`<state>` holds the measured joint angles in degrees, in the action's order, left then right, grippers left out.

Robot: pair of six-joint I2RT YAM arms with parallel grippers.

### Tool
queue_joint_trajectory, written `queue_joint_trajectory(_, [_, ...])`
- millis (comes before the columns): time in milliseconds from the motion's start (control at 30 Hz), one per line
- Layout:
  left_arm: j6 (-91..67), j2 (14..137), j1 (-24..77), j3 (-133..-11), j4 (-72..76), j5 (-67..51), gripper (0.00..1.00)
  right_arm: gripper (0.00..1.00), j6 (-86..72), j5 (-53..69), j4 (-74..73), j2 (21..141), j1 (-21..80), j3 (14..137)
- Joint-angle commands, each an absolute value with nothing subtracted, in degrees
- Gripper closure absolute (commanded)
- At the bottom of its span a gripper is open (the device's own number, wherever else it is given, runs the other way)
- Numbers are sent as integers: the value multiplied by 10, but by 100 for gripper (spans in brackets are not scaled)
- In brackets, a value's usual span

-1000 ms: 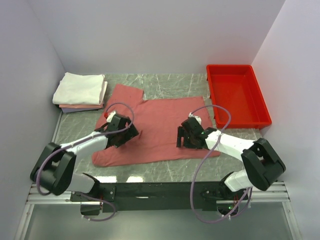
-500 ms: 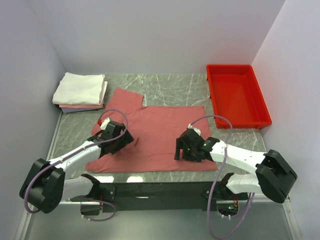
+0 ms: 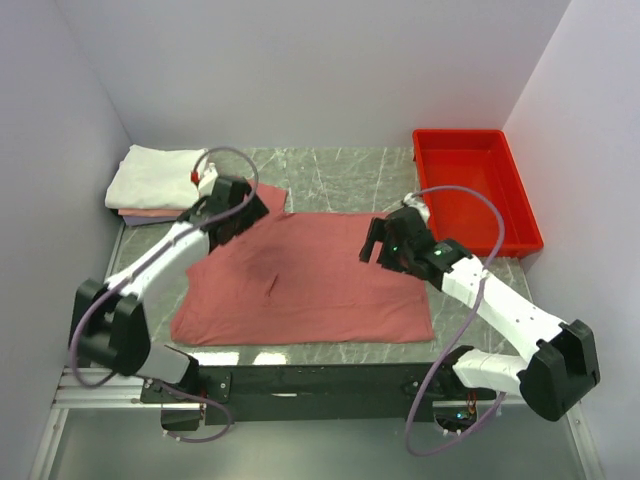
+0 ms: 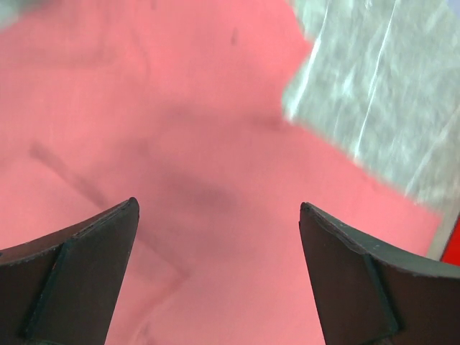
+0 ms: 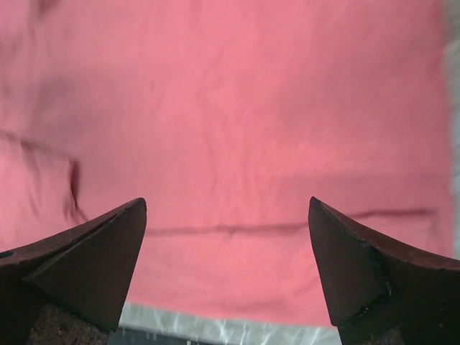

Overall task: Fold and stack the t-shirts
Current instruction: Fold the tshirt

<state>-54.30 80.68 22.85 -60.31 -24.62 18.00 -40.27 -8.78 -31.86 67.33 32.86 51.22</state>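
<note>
A dusty salmon-red t-shirt (image 3: 310,285) lies spread flat in the middle of the marble table. My left gripper (image 3: 243,212) hovers open over its far left sleeve, beside a stack of folded t-shirts (image 3: 158,178), white on top and pale pink beneath. In the left wrist view the left gripper (image 4: 218,204) holds nothing, with the red shirt (image 4: 165,129) and some bare marble below it. My right gripper (image 3: 385,243) hangs open over the shirt's far right corner. The right wrist view shows the right gripper (image 5: 227,200) empty above the shirt (image 5: 230,108), near its hem.
A rigid bright red plastic tray (image 3: 478,235) stands at the far right, close to the right arm. White walls close in the table on three sides. Bare marble (image 3: 350,165) shows behind the shirt, and a strip of table (image 5: 215,327) shows past the hem.
Both grippers have left the shirt's near part and moved up toward its far edge. The shirt slid toward the front and now lies flatter. The right jaws have opened a little wider.
</note>
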Motion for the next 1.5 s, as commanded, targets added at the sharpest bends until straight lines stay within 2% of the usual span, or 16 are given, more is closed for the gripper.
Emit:
queue_joint_trajectory(0, [-498, 894, 192, -711, -243, 193, 1, 0, -366, -86, -294, 644, 288, 532])
queue_joint_trajectory(167, [-461, 1075, 144, -872, -265, 185, 1, 0, -338, -86, -283, 621, 272, 529])
queue_joint_trajectory(300, [-449, 1215, 108, -1085, -340, 201, 1, 0, -330, -105, -280, 610, 260, 514])
queue_joint_trajectory(367, [-436, 1290, 96, -1153, -370, 202, 1, 0, -326, -103, -279, 609, 256, 510])
queue_joint_trajectory(400, [-430, 1312, 91, -1213, -391, 201, 0, 0, -325, -103, -279, 609, 250, 507])
queue_joint_trajectory(500, [-418, 1381, 82, -1295, -414, 182, 1, 0, -320, -100, -277, 610, 243, 505])
queue_joint_trajectory(600, [-408, 1399, 72, -1291, -390, 167, 2, 0, -318, -97, -285, 613, 242, 504])
queue_joint_trajectory(633, [-393, 1399, 70, -1281, -355, 164, 10, 0, -318, -95, -287, 612, 241, 503])
queue_joint_trajectory(700, [-380, 1404, 70, -1263, -325, 169, 14, 0, -320, -89, -286, 610, 241, 495])
queue_joint_trajectory(867, [-368, 1455, 72, -1328, -354, 160, 23, 0, -330, -76, -276, 602, 240, 476])
queue_joint_trajectory(1100, [-362, 1465, 75, -1322, -333, 194, 31, 0, -334, -72, -278, 597, 240, 463])
queue_joint_trajectory(1300, [-345, 1465, 88, -1303, -348, 200, 46, 0, -335, -76, -266, 597, 240, 456])
queue_joint_trajectory(1467, [-319, 1470, 108, -1314, -381, 242, 54, 0, -335, -71, -259, 609, 240, 457])
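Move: Roughly 26 cm ahead of the left hand, 8 cm to its left and 13 cm lower lies the far-left corner of the t-shirt's sleeve. The white folded stack's middle is some 20 cm to the left of that corner and level with it in reach, while the shirt's body centres about 9 cm back from the left hand and 12 cm to its right. Seen from the right hand, the sleeve corner is about 36 cm ahead and 35 cm left. Sweeping fast over the shirt, the open left hand goes some 25 cm forward and 8 cm left, then mostly down, about 11 cm in all, onto the sleeve's far-left corner beside the folded stack. There it nearly stops, rolls its left side up and closes to about half, the cloth tip between its fingertips. The open right hand shifts roughly 5 cm right above the shirt, rising a little and sinking again. ##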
